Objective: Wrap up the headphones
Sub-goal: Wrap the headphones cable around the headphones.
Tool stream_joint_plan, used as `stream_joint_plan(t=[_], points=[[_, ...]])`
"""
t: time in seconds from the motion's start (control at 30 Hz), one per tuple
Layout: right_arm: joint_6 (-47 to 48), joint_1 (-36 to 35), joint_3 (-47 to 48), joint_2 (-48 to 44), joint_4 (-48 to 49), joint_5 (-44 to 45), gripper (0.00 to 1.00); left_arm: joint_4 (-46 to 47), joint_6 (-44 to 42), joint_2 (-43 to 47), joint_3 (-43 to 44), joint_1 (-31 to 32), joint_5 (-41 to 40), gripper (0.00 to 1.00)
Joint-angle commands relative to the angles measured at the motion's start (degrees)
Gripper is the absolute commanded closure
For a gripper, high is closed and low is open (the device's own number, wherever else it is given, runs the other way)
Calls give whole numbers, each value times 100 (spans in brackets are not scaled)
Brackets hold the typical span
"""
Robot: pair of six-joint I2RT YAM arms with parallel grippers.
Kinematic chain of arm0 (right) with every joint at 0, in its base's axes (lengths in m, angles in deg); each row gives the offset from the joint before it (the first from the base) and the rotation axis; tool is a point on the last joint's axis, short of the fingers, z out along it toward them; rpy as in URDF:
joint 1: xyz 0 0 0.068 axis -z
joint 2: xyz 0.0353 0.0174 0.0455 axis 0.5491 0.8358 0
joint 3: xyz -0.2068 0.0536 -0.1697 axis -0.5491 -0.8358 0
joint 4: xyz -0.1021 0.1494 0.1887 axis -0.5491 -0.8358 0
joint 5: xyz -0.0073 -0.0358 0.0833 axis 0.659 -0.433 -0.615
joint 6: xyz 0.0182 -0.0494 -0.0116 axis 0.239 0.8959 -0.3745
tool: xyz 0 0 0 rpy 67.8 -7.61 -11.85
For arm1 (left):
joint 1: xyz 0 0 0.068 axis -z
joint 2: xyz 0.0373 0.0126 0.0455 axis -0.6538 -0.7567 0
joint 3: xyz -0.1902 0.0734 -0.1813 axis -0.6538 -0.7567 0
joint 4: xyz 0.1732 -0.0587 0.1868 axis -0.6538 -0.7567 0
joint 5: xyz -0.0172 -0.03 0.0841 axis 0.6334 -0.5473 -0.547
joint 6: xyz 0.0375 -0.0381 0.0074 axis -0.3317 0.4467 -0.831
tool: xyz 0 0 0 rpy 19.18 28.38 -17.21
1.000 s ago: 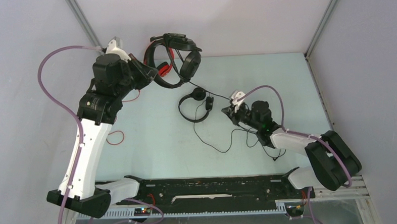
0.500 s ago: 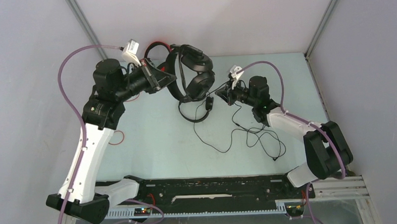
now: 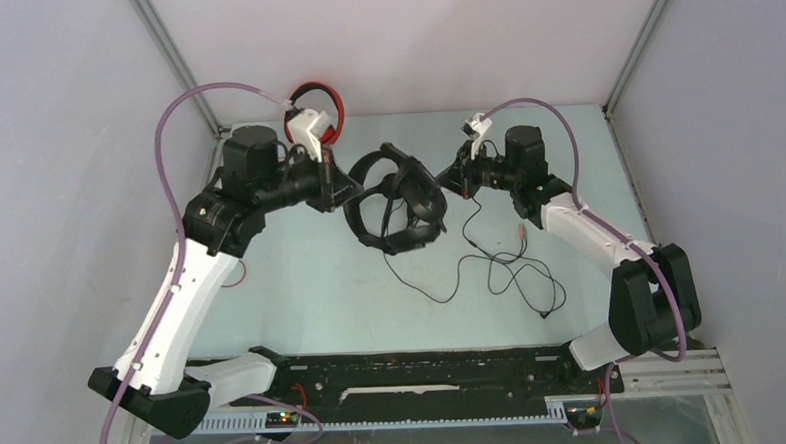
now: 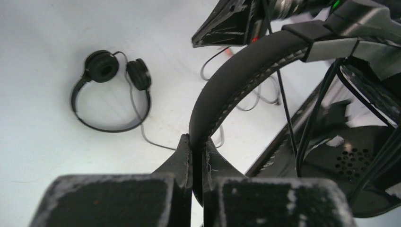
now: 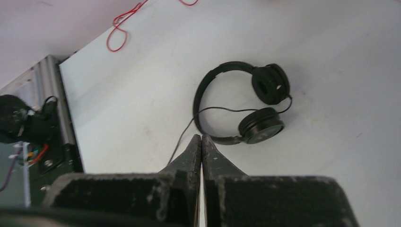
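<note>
My left gripper is shut on the padded band of a large black headset and holds it in the air above mid-table. A smaller black headset lies flat on the table below it. My right gripper is shut just right of the held headset. The thin black cable hangs behind its fingers and loops on the table. A red headset shows at the back wall behind my left wrist.
A red cable curls on the table at the left. The black base rail runs along the near edge. Enclosure walls and metal posts close in the back and sides.
My left arm swung the large black headset from the back left down towards mid-table. My right gripper rose higher and moved to the back, carrying the cable.
</note>
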Motion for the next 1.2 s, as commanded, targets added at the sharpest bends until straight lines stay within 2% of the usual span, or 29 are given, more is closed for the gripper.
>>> stream_joint_plan(t=[0.0,0.2,0.4,0.53,0.63,0.83,1.17], points=[[-249,110,495,-372,-1503,-545,100,-475,-1654,101,-72,544,-692,100],[-463,192,689,-668,-2849,-835,100,-595,-3003,-66,-346,1222,-1500,100],[-879,206,703,-801,-2947,-1159,100,-856,-3523,-592,-90,1692,-3309,100],[-1000,224,734,-855,-2941,-1493,100,-1022,-3795,-754,-77,1859,-4091,100],[-1189,224,748,-887,-2810,-1823,100,-1021,-3769,-846,-22,1879,-4592,100],[-2087,165,739,-1019,-1862,-2460,100,-901,-3556,-977,-26,1873,-5323,100],[-2832,-565,744,-908,-831,-2424,100,-901,-2683,-1211,190,1820,-6142,100]])
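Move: Held in the left fingers by the headband, the headphones have their middle some 7 cm right, 2 cm back and 2 cm below that hand. From the right hand, which grips the cable, that middle is about 9 cm left, 11 cm back and 10 cm higher. The second black headphones lie on the table about 8 cm ahead of the right hand, 11 cm left and 20 cm below; the loose cable coils lie about 8 cm back, 19 cm right, equally low. Drawing the pinched cable back, the right hand travels about 13 cm towards its base and rises late by some 6 cm, towards the held headphones' right side, rolling until its fingers point straight left. The left hand keeps its grip on the headband, sinks about 9 cm, then goes forward and left, rolling roughly 60 degrees so its fingers end pointing forward and down. ##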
